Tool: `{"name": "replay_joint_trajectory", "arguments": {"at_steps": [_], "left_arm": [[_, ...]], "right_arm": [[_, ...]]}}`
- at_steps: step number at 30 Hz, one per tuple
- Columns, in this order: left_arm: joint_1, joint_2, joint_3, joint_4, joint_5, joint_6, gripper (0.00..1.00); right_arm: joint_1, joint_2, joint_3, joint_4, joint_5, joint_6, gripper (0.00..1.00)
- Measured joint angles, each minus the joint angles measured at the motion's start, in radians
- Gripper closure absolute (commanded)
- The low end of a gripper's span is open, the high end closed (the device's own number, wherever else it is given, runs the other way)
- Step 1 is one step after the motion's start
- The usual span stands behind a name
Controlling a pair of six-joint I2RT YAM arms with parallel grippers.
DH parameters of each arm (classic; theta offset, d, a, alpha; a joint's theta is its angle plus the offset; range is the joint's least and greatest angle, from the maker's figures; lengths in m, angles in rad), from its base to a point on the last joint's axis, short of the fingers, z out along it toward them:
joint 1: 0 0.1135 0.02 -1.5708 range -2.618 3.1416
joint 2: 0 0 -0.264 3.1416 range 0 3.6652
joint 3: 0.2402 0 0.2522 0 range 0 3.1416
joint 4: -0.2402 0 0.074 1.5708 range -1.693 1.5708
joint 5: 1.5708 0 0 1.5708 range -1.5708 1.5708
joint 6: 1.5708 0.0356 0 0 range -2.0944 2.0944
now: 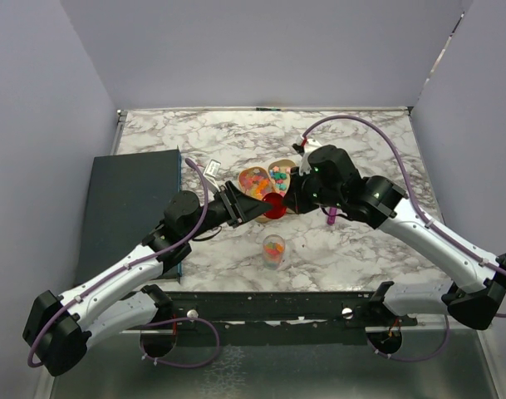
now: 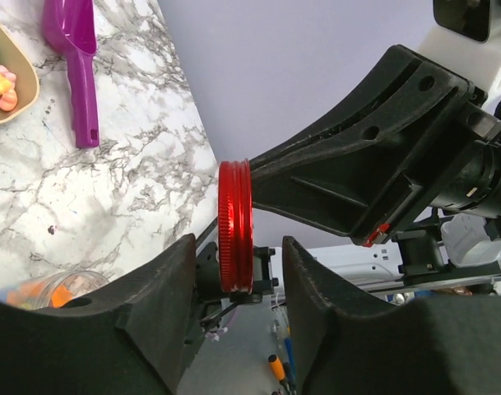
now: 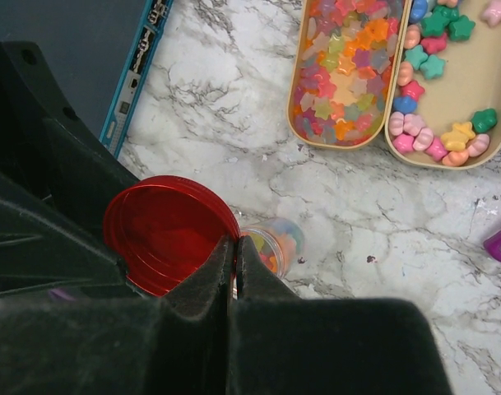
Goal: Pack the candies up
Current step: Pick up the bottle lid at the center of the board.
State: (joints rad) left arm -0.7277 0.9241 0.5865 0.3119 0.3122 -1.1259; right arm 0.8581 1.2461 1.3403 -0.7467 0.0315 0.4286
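Note:
The candies fill two tan trays (image 1: 257, 181) (image 3: 345, 70) at the table's middle, and more sit in a small clear jar (image 1: 273, 249) (image 3: 275, 243) nearer the arms. My right gripper (image 1: 287, 199) (image 3: 236, 247) is shut on the rim of a shiny red lid (image 3: 164, 234), holding it in the air above the jar. In the left wrist view the lid (image 2: 235, 214) shows edge-on between my left gripper's (image 2: 238, 271) fingers. They stand apart on either side of it, with a gap on the right side. The left gripper (image 1: 265, 205) meets the lid from the left.
A purple scoop (image 1: 331, 218) (image 2: 73, 49) lies on the marble right of the trays. A dark mat with a blue edge (image 1: 128, 199) (image 3: 69, 49) covers the table's left part. Grey walls stand around the table.

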Motion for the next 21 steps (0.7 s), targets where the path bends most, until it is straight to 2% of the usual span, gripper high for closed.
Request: {"name": "replay_joint_trajectory", "arguments": {"at_steps": [3,8,10,11,14,15,17,19,21], "left_arm": [[0.0,0.0,0.0,0.001,0.0,-0.002,0.62],[0.0,0.0,0.0,0.002,0.0,-0.004,0.77],[0.0,0.0,0.0,0.002,0.0,-0.005,0.94],[0.0,0.0,0.0,0.001,0.0,-0.008,1.0],[0.001,0.0,-0.001,0.001,-0.002,-0.005,1.0],[0.001,0.0,-0.001,0.0,-0.002,-0.01,1.0],[0.001,0.0,-0.002,0.0,-0.003,-0.01,1.0],[0.001,0.0,-0.002,0.0,-0.003,-0.011,1.0],[0.001,0.001,-0.002,0.001,-0.003,-0.014,1.0]], "right_arm": [[0.001,0.002,0.0,-0.003,0.0,0.0,0.99],[0.005,0.004,0.0,-0.004,0.002,0.0,1.0],[0.006,0.004,0.0,-0.004,0.005,0.0,0.99],[0.006,0.004,0.0,-0.004,0.005,0.0,0.99],[0.007,0.004,0.0,-0.003,0.007,0.001,0.99],[0.007,0.004,0.0,-0.004,0.008,0.0,0.96],[0.007,0.003,0.0,-0.004,0.008,0.0,0.78],[0.007,-0.001,0.0,-0.003,0.008,-0.005,0.65],[0.007,-0.015,-0.006,0.001,0.008,-0.024,0.59]]}}
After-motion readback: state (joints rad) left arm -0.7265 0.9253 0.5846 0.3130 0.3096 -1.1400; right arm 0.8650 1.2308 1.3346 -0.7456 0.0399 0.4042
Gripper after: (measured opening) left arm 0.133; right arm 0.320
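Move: The red bottle lid is in the air in the right hand's fingertips, its middle about 4 cm to that hand's left and level with it. It already stands between the left hand's half-open fingers, some 3 cm to that hand's right and 1 cm ahead. From the left hand, the candy jar lies about 9 cm back, 3 cm right and 17 cm below; the orange candy tray about 11 cm ahead and 2 cm left, the other tray 14 cm ahead and 7 cm right, both roughly 21 cm below. The left fingers close on the lid and pinch it between their pads, that hand staying in place without turning. Only once they are shut on it do the right fingers, still pinching the rim at first, open about a third of their range and let go, the right hand otherwise holding its place within half a centimetre. ##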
